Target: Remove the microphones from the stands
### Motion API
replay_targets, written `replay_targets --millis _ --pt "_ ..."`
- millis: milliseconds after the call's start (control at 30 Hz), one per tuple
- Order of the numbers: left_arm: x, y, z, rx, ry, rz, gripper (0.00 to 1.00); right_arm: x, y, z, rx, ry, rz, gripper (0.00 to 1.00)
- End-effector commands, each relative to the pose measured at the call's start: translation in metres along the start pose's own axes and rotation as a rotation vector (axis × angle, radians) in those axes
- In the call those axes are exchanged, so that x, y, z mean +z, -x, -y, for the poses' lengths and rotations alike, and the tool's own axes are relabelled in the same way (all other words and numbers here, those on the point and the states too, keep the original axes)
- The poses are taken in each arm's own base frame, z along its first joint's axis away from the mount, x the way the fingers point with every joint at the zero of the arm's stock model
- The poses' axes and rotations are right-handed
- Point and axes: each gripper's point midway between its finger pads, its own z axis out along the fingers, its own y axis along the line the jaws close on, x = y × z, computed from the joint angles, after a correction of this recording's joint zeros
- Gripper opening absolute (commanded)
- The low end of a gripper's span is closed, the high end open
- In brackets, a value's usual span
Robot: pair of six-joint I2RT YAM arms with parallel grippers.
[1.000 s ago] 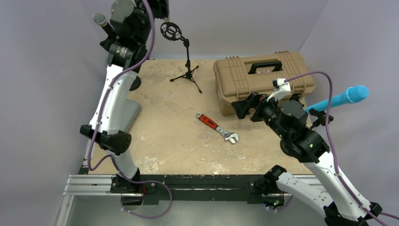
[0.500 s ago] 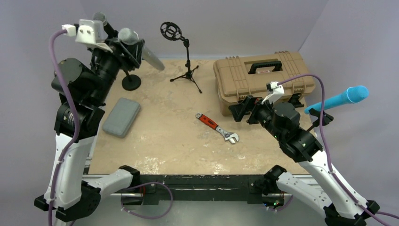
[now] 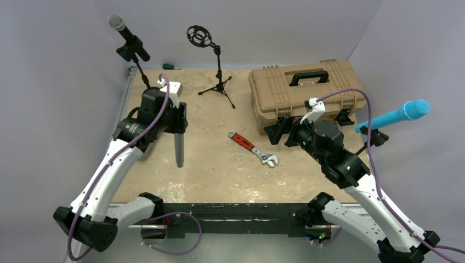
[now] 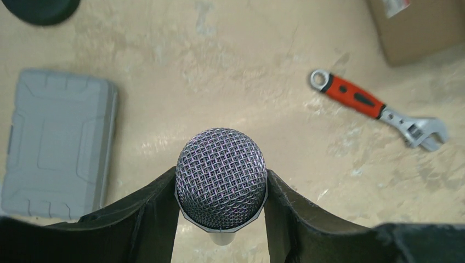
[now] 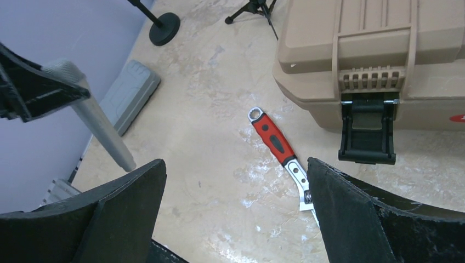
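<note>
My left gripper [image 3: 179,118] is shut on the mesh head of a grey microphone [image 3: 179,149], which hangs handle-down above the table left of centre. In the left wrist view the head [image 4: 221,178] sits tight between both fingers [image 4: 148,219]. The right wrist view shows its grey handle [image 5: 103,133]. An empty shock-mount tripod stand [image 3: 218,66] is at the back. A black microphone [image 3: 123,30] sits on a stand at the back left. A blue microphone [image 3: 395,115] sits on a stand at the right. My right gripper [image 3: 278,130] is open and empty by the toolbox.
A tan toolbox [image 3: 304,90] stands at the back right. A red-handled wrench [image 3: 253,148] lies mid-table. A grey case [image 4: 55,148] lies at the left, under my left arm. A round stand base [image 5: 164,28] is behind it. A small green screwdriver [image 3: 169,66] lies at the back.
My left arm has swung down from high at the back left to over the table, and the grey microphone now hangs vertical. My right gripper has shifted slightly left.
</note>
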Motion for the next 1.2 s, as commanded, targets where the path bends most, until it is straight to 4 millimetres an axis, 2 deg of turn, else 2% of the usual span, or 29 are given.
replay_targets --millis 0,67,233,367,533,667,867,1067,1167 --pt "0.025 -0.042 -0.017 -0.062 0.078 -0.159 0.00 0.003 0.001 -0.010 0.004 0.054 0.016 0.99" --pt "0.040 -0.060 -0.019 -0.091 0.079 -0.234 0.00 0.003 0.000 -0.009 0.002 0.049 0.008 0.99" --pt "0.072 -0.104 -0.046 -0.097 0.218 -0.438 0.00 0.001 -0.001 -0.005 0.008 0.031 0.008 0.99" --pt "0.094 -0.132 -0.048 -0.081 0.206 -0.494 0.00 0.001 -0.003 -0.004 0.017 0.029 0.008 0.99" --pt "0.101 -0.144 -0.061 -0.034 0.271 -0.564 0.00 0.004 -0.006 -0.003 0.015 0.024 -0.006 0.99" --pt "0.105 -0.151 -0.063 -0.021 0.281 -0.612 0.01 0.004 -0.006 -0.003 0.023 0.027 -0.002 0.99" --pt "0.116 -0.168 -0.057 -0.035 0.252 -0.688 0.17 0.001 -0.008 -0.002 0.026 0.026 -0.001 0.99" --pt "0.123 -0.180 -0.056 -0.051 0.260 -0.765 0.28 -0.009 -0.001 0.002 0.033 0.005 0.026 0.99" --pt "0.126 -0.183 -0.052 -0.062 0.245 -0.783 0.41 -0.012 0.000 0.003 0.040 0.004 0.039 0.99"
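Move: The left hand already holds the microphone by its head. The bare patch of table it is bound for lies about 26 cm below, 4 cm to its left and roughly 1 cm back. The grey case sits some 17 cm to the hand's left and 3 cm farther out, the red-handled wrench about 22 cm to its right and level with it, both down on the table. From the right hand the same patch is about 31 cm left, 3 cm farther out and 29 cm down. Keeping its grip on the microphone's head, the left hand carries it down some 23 cm and a few centimetres to the left, towards the bare table between the grey case and the wrench. It drops fast for the first half, then eases down slowly. The wrist tips about 45 degrees until the fingers point nearly straight down, swinging the handle up towards level with its tail to the robot. ##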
